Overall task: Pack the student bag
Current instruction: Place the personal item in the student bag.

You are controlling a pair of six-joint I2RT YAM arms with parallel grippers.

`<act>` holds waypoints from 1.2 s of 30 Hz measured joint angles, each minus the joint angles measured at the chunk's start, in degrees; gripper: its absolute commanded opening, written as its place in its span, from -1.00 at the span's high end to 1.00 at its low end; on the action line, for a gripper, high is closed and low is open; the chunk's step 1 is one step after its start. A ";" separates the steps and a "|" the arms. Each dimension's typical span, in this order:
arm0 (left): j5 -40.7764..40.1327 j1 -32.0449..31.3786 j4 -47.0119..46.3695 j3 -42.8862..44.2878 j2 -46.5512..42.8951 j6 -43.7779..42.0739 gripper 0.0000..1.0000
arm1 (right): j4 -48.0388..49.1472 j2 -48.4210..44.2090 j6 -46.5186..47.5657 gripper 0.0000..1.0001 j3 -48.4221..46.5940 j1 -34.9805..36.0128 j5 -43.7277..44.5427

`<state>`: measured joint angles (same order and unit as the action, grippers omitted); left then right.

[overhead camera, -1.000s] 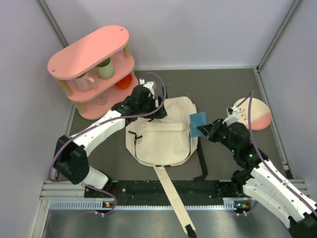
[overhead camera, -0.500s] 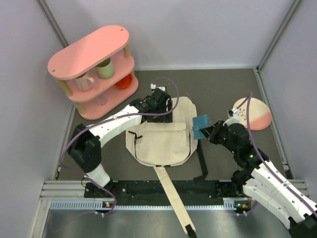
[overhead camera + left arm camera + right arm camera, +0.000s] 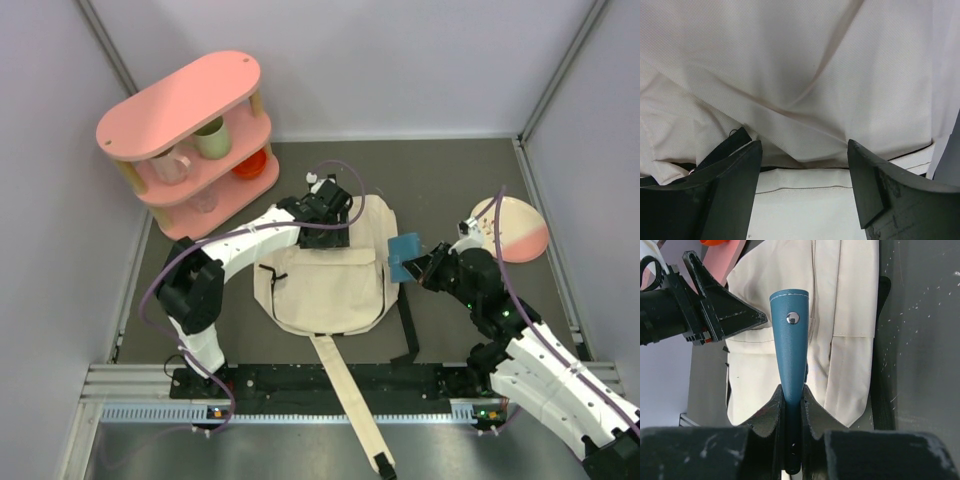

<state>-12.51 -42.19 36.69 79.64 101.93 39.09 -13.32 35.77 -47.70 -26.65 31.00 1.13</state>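
The student bag (image 3: 325, 280), a cream canvas backpack, lies flat in the middle of the table with its long strap (image 3: 348, 400) trailing toward the near rail. My left gripper (image 3: 333, 216) hovers over the top edge of the bag's front pocket. In the left wrist view it (image 3: 802, 150) stands open, and creased cream canvas (image 3: 805, 75) with a black-trimmed seam fills the gap. My right gripper (image 3: 424, 264) is shut on a flat blue case (image 3: 404, 252) at the bag's right edge. In the right wrist view the case (image 3: 790, 345) with its metal snap sticks up from the gripper (image 3: 790, 392), above the bag (image 3: 850, 305).
A pink two-tier shelf (image 3: 150, 105) at the back left holds mugs (image 3: 211, 137) and an orange bowl (image 3: 250, 164). A pink and white plate (image 3: 518, 228) lies at the right. A black strap (image 3: 408, 318) runs along the bag's right side. Grey walls enclose the table.
My left arm has turned and come down toward the bag's front pocket. Its jaws have narrowed a little. The right gripper with the blue case has barely shifted.
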 measured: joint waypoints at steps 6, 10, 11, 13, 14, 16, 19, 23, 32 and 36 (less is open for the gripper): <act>0.04 0.57 0.02 1.36 0.79 -0.13 0.27 | 0.04 0.44 0.13 1.00 0.00 0.00 -0.28; 0.22 1.03 0.28 1.38 0.79 -0.46 0.81 | 0.04 0.81 0.15 1.00 0.00 0.00 -0.42; 0.22 1.16 0.33 1.38 0.79 -0.50 0.94 | 0.09 0.85 0.15 1.00 0.00 0.00 -0.46; 0.24 1.31 0.31 1.36 0.79 -0.83 1.00 | 0.33 1.07 0.15 1.00 0.00 0.00 -0.57; 0.24 1.31 0.26 1.38 0.79 -0.85 1.00 | 0.44 1.16 0.13 1.00 -0.02 0.00 -0.61; 0.26 1.31 0.20 1.36 0.76 -1.16 1.00 | 0.87 1.60 0.15 1.00 0.00 0.00 -1.40; 0.44 1.36 0.17 1.36 0.50 -1.46 1.00 | 2.27 3.23 0.13 1.00 0.00 0.00 -3.30; 0.70 1.64 0.04 1.33 -1.49 -1.97 1.00 | 5.29 6.36 -0.04 1.00 0.00 0.00 -6.82; 1.31 3.10 -0.17 1.33 -7.41 -3.30 1.00 | 16.96 14.91 -4.28 1.00 -0.02 0.04 -16.96; 1.79 3.13 -0.24 1.33 -7.45 -3.48 1.00 | 24.76 18.73 -8.63 1.00 0.15 1.25 -20.70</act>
<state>-10.72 -39.07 36.45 80.97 94.48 35.62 11.44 54.50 -56.34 -26.50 32.25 -19.57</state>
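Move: The open left fingers straddle the upper edge of the bag's pocket mouth, directly beneath them and about 1 cm farther down; a black zipper pull lies some 12 cm left and 4 cm back. The right hand already holds the blue personal item. The pocket mouth is about 19 cm to its left, 9 cm ahead and 7 cm lower; the black side strap lies about 3 cm left, 3 cm back and 17 cm below. The left fingers shut on the bag cloth just above the pocket mouth, pinching the upper edge, then lift it about 6 cm, drifting slightly forward and left. Once the pinch is made, the right hand, keeping its grip on the personal item, swings left some 8 cm towards the mouth, turning counter-clockwise and rolling its left side up, roughly 15 to 20 degrees each. ##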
